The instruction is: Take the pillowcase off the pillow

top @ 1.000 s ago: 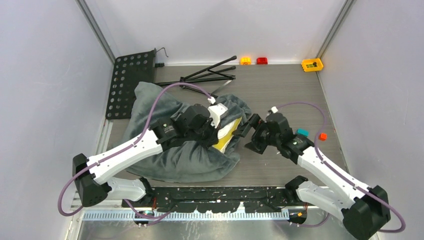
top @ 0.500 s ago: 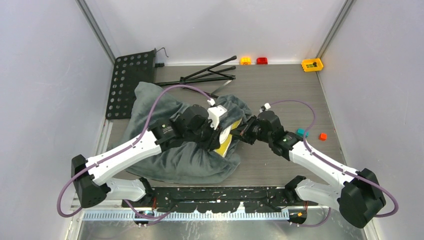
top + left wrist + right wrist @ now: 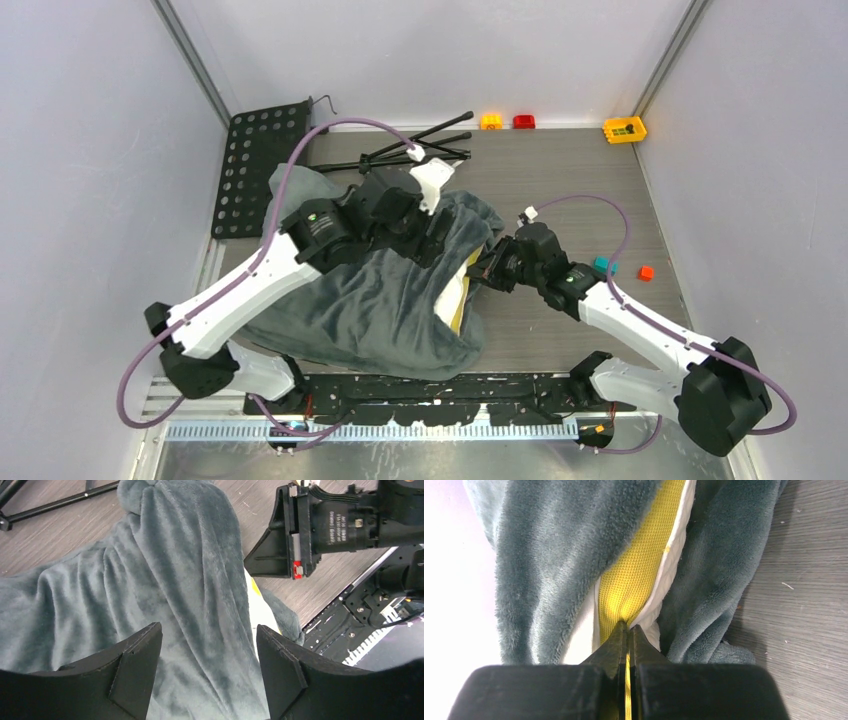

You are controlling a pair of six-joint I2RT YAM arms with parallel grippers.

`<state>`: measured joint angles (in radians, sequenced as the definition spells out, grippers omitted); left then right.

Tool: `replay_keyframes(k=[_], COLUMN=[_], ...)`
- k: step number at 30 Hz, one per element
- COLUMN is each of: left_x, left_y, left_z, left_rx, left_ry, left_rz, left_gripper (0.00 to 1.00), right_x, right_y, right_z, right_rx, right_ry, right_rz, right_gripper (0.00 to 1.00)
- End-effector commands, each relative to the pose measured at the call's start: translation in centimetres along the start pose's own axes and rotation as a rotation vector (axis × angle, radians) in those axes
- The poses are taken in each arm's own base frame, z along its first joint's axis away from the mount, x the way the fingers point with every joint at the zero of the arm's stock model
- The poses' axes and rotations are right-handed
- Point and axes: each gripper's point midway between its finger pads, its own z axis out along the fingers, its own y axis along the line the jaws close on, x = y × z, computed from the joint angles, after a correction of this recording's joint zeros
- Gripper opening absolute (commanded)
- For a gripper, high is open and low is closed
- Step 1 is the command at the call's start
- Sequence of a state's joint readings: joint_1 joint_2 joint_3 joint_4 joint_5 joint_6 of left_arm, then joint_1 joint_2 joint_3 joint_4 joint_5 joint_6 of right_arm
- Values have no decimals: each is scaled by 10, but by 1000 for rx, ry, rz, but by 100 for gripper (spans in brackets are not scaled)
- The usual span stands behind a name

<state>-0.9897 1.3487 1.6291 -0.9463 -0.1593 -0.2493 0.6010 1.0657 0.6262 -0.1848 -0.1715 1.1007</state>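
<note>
The dark grey-teal pillowcase (image 3: 360, 300) lies crumpled mid-table and still covers most of the pillow. Only the pillow's yellow and white edge (image 3: 455, 292) pokes out of the opening on the right. My right gripper (image 3: 483, 273) is at that opening, shut on the pillow's yellow band (image 3: 639, 570), with pillowcase fleece (image 3: 549, 545) on both sides of it. My left gripper (image 3: 207, 650) hovers open above the pillowcase folds (image 3: 165, 580), holding nothing; from above the left gripper (image 3: 432, 238) sits over the pillowcase's back edge.
A black perforated plate (image 3: 255, 165) and black folding stand legs (image 3: 410, 150) lie behind the pillowcase. Small bricks (image 3: 624, 128) sit at the back wall, and a teal block (image 3: 603, 265) and an orange block (image 3: 646, 272) lie right of my right arm. A black rail (image 3: 430, 385) runs along the near edge.
My right gripper shut on the pillow's yellow edge. My left gripper opened, letting go of the fabric, and rose toward the back; the pillowcase now covers more of the pillow.
</note>
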Motion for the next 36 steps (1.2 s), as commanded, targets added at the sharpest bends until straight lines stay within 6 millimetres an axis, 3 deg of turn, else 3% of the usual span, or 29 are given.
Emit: replay_keyframes(k=[1,5,16,25,30,32,33,34,36], left_x=[4,14,51,55,55,56,58,62,70], left_y=[-4,-18,-14,-12,-25,-27,-25,-22,-7], left_z=[25,49,92,102,94,92,93,94,98], left_rx=[15,148,303,476,582,592,576,548,453], left_ry=[73,128,276,253,265,262,260,264,261], left_rz=[21,-73,-310,-471,-483,-493,-494,-490,-482], left_gripper=[72,72,57,54,58,50,41,25,8], right_x=[-11,-11,-10,-11,-10,-10,-10,-11,-11], right_y=[46,47,48,46,45,45,45,46,47], right_z=[-18,-21,-20,-21,-21,-20,-20,-21,-21], right_rx=[-144,-146,-151,-140,-137,-137,-137,-140,-141], right_ry=[-40,-40,-37,-40,-38,-39,-38,-40,-40], right_rz=[-79,-89,-93,-92,-89,-88,-88,-88,-89], right_gripper=[0,0,0,0,0,0,0,0,0])
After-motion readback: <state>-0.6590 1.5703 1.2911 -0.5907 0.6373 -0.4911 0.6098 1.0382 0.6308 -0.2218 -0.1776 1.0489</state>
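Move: The pillowcase fold beside the opening, the left hand's aim, lies about 13 cm below that hand, 4 cm to its right and 2 cm ahead. From that hand, the exposed yellow-and-white pillow edge is some 4 cm back, 7 cm right and 17 cm down, and the case's bunched far corner 13 cm ahead, 12 cm right and 20 cm down. The right hand already holds the pillow edge between its fingertips; the fold lies 8 cm to its left, 2 cm ahead and 3 cm up. The pillowcase fold by the opening is reached from above: the left hand sinks about 12 cm, drifting some 4 cm right, while its wrist tips roughly 40 degrees towards pointing straight down and its left side dips. The half-open fingers then close and pinch the fold. The right hand stays put, keeping its shut grip on the pillow edge. ##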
